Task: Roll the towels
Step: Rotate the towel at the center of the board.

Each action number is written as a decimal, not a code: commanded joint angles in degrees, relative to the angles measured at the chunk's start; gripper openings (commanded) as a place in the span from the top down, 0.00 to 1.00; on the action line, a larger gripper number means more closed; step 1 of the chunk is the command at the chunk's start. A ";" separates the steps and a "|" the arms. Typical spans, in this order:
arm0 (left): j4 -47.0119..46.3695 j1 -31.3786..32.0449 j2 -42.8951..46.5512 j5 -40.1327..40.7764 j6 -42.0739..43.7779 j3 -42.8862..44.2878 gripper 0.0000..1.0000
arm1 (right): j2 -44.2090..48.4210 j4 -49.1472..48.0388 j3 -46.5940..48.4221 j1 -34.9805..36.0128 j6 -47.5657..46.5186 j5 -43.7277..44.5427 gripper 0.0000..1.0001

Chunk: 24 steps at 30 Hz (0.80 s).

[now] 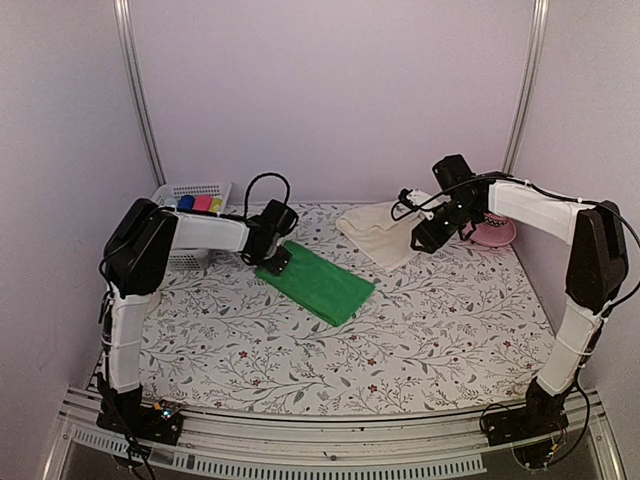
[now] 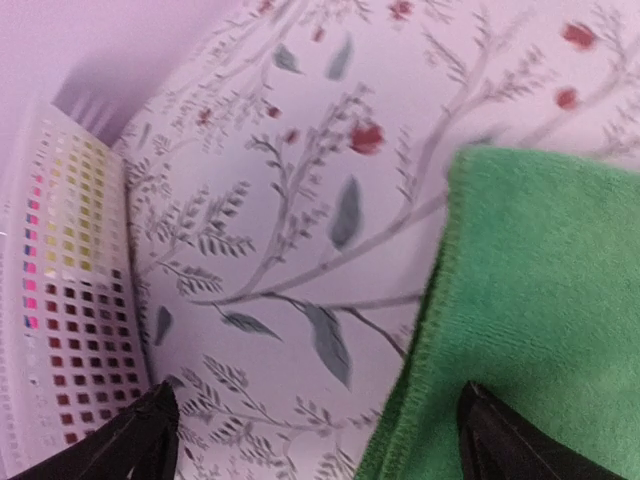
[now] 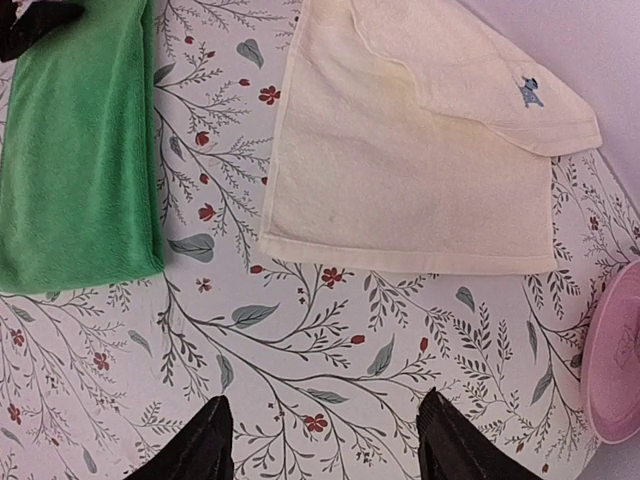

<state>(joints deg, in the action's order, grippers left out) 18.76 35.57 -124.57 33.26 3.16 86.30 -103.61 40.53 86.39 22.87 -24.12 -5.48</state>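
Observation:
The green towel [image 1: 318, 283] lies flat on the flowered table, left of centre. My left gripper [image 1: 280, 258] hovers open at its far-left end; the left wrist view shows one finger over the green towel [image 2: 540, 300], the other over bare cloth, and the left gripper [image 2: 315, 400] holds nothing. The cream-white towel [image 1: 375, 232] lies flat at the back, one corner folded over and showing a small dark mark [image 3: 530, 92]. My right gripper [image 1: 422, 240] is just right of it. In the right wrist view the right gripper [image 3: 325, 410] is open over bare table, short of the cream-white towel [image 3: 400, 170].
A white basket [image 1: 195, 205] holding coloured rolls stands at the back left, close to the left gripper; its mesh wall [image 2: 70, 300] fills the left of the left wrist view. A pink dish [image 1: 495, 232] sits at the back right, beside the right gripper. Walls close in on three sides.

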 commanded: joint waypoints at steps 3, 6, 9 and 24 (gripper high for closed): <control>-3.32 -0.95 -3.01 12.44 3.09 13.04 0.03 | 1.83 -3.14 -1.44 0.78 1.26 2.37 0.37; -1.91 0.83 -0.39 8.81 1.58 15.16 0.03 | 1.66 -3.50 -1.71 1.14 1.27 2.22 0.37; -1.27 4.55 3.87 2.71 1.21 12.57 0.03 | 1.96 -4.34 -2.07 1.28 1.19 1.31 0.37; 0.02 26.89 7.16 -9.03 -5.80 -2.77 0.03 | 5.08 -6.19 -2.28 -1.66 3.78 0.26 0.35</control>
<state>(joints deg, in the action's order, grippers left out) 16.69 61.34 -115.24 23.46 0.84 84.33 -99.79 35.40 84.31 23.03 -22.11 -4.91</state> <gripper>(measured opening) 0.973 0.644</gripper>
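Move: The green towel lies slantwise under my open left hand, which is at its far left end; the towel's middle is about 12 cm to my right, 6 cm back and 3 cm down. The cream towel's middle is some 31 cm to my right and 11 cm ahead, the white basket about 26 cm to my left and 11 cm ahead. From my right hand, the green towel's middle is roughly 27 cm left, about level fore and aft, 13 cm down. I lift my left hand off the green towel's far left end, first easing about 5 cm forward as it climbs, then sweep back and to the right over the towel, some 20 cm each way, sinking again as I come above its near right end. My wrist turns about 30 degrees clockwise, fingers staying wide open. My right hand rises barely 3 cm late on, touching nothing. ##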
